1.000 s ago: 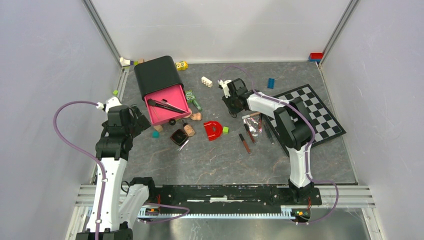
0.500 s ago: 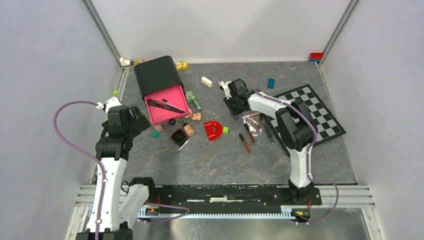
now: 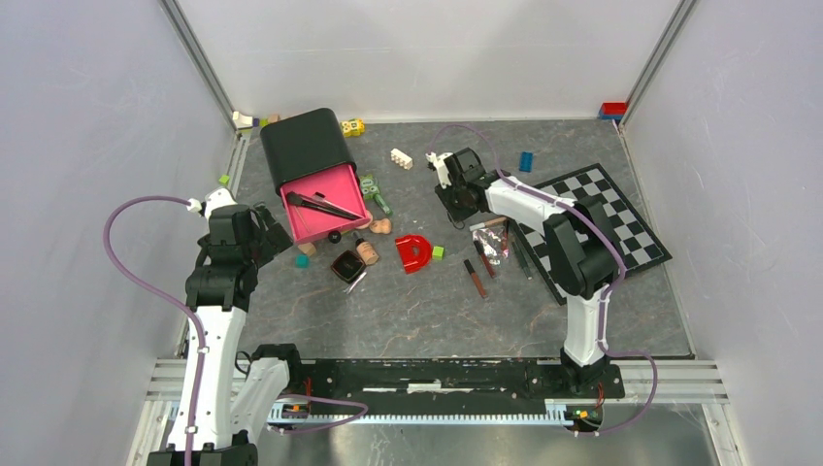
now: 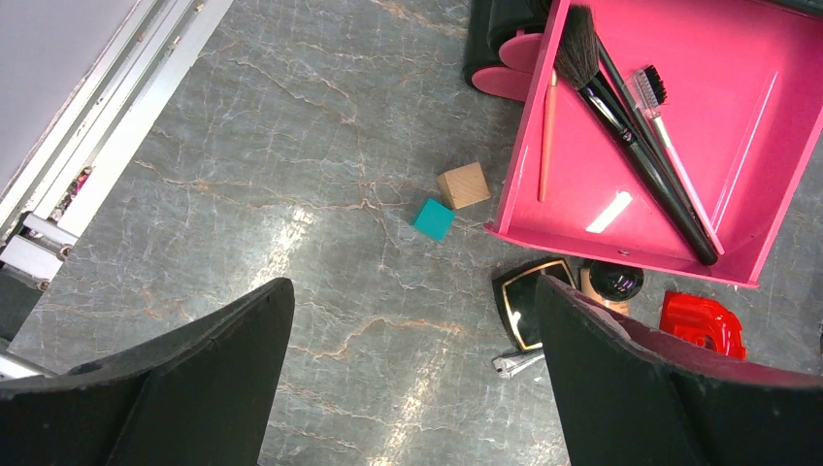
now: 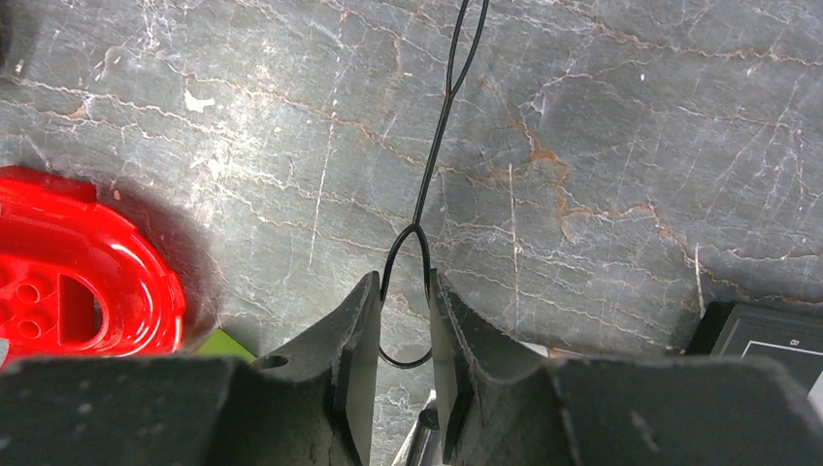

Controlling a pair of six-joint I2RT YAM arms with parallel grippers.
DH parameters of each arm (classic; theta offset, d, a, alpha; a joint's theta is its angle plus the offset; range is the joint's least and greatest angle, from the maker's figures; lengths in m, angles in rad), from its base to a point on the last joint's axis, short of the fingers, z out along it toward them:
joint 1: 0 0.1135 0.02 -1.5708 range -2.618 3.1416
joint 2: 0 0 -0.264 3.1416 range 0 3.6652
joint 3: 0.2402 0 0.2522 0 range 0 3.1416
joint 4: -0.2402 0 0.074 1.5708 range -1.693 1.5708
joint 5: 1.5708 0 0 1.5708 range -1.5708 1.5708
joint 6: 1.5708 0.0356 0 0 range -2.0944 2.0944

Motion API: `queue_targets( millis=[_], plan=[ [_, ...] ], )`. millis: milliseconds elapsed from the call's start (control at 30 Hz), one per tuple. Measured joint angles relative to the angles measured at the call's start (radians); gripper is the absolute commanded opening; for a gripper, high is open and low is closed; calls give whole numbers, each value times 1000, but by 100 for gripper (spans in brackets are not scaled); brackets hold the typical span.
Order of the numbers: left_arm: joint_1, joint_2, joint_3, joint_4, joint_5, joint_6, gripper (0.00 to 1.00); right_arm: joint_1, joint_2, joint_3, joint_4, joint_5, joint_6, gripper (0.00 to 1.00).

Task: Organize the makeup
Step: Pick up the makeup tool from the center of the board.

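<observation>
My right gripper (image 5: 403, 282) is slightly open around a thin black loop of cord (image 5: 435, 146) that runs from between its fingers across the marble floor. In the top view this gripper (image 3: 454, 206) hangs right of the red D-shaped piece (image 3: 414, 253). My left gripper (image 4: 412, 286) stands open over bare floor, left of the pink drawer (image 4: 767, 146). The drawer holds a black brush (image 4: 631, 146), a pink pencil (image 4: 547, 136) and a small spoolie brush (image 4: 670, 146). A square black compact (image 4: 524, 313) and a black-capped bottle (image 4: 609, 282) lie below the drawer. Dark-red tubes (image 3: 475, 278) lie near the checkerboard.
A black box (image 3: 303, 144) sits behind the pink drawer. A wooden cube (image 4: 463, 184) and a teal cube (image 4: 433, 218) lie beside the drawer. A checkerboard (image 3: 597, 218) is at the right. Toy bricks (image 3: 401, 158) are scattered at the back. A peach sponge (image 3: 380, 226) lies by the drawer.
My right gripper has drifted slightly to the right and toward the back, still slightly open around the loop. The left arm has not moved.
</observation>
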Motion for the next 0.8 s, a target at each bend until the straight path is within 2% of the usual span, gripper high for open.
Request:
queue_targets(
  millis=[300, 800],
  plan=[
    [0, 0, 0, 0, 0, 0, 100, 51, -4, 60, -60, 7, -24, 30],
    [0, 0, 0, 0, 0, 0, 100, 224, -4, 378, -164, 59, -87, 32]
  ],
)
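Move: The right hand already pinches the black looped makeup tool; the open pink drawer's middle lies some 27 cm to its left, 4 cm farther out and about level in height. On the table roughly 4 cm below the hand, the peanut-shaped sponge is about 15 cm left and level fore-and-aft, the green owl tool 17 cm left and 8 cm ahead, and the red piece 9 cm left and 7 cm back. From the idle left hand, the drawer is about 18 cm ahead, 13 cm right and 17 cm below. Keeping its pinch on the black looped tool, the right hand climbs some 12 cm while swinging about 11 cm left, towards the open pink drawer, slow at first and then quickly. As it goes, the wrist turns counter-clockwise by roughly 15 degrees and tips the fingers up by nearly as much, ending short of the sponge and the drawer with the grip unchanged. ##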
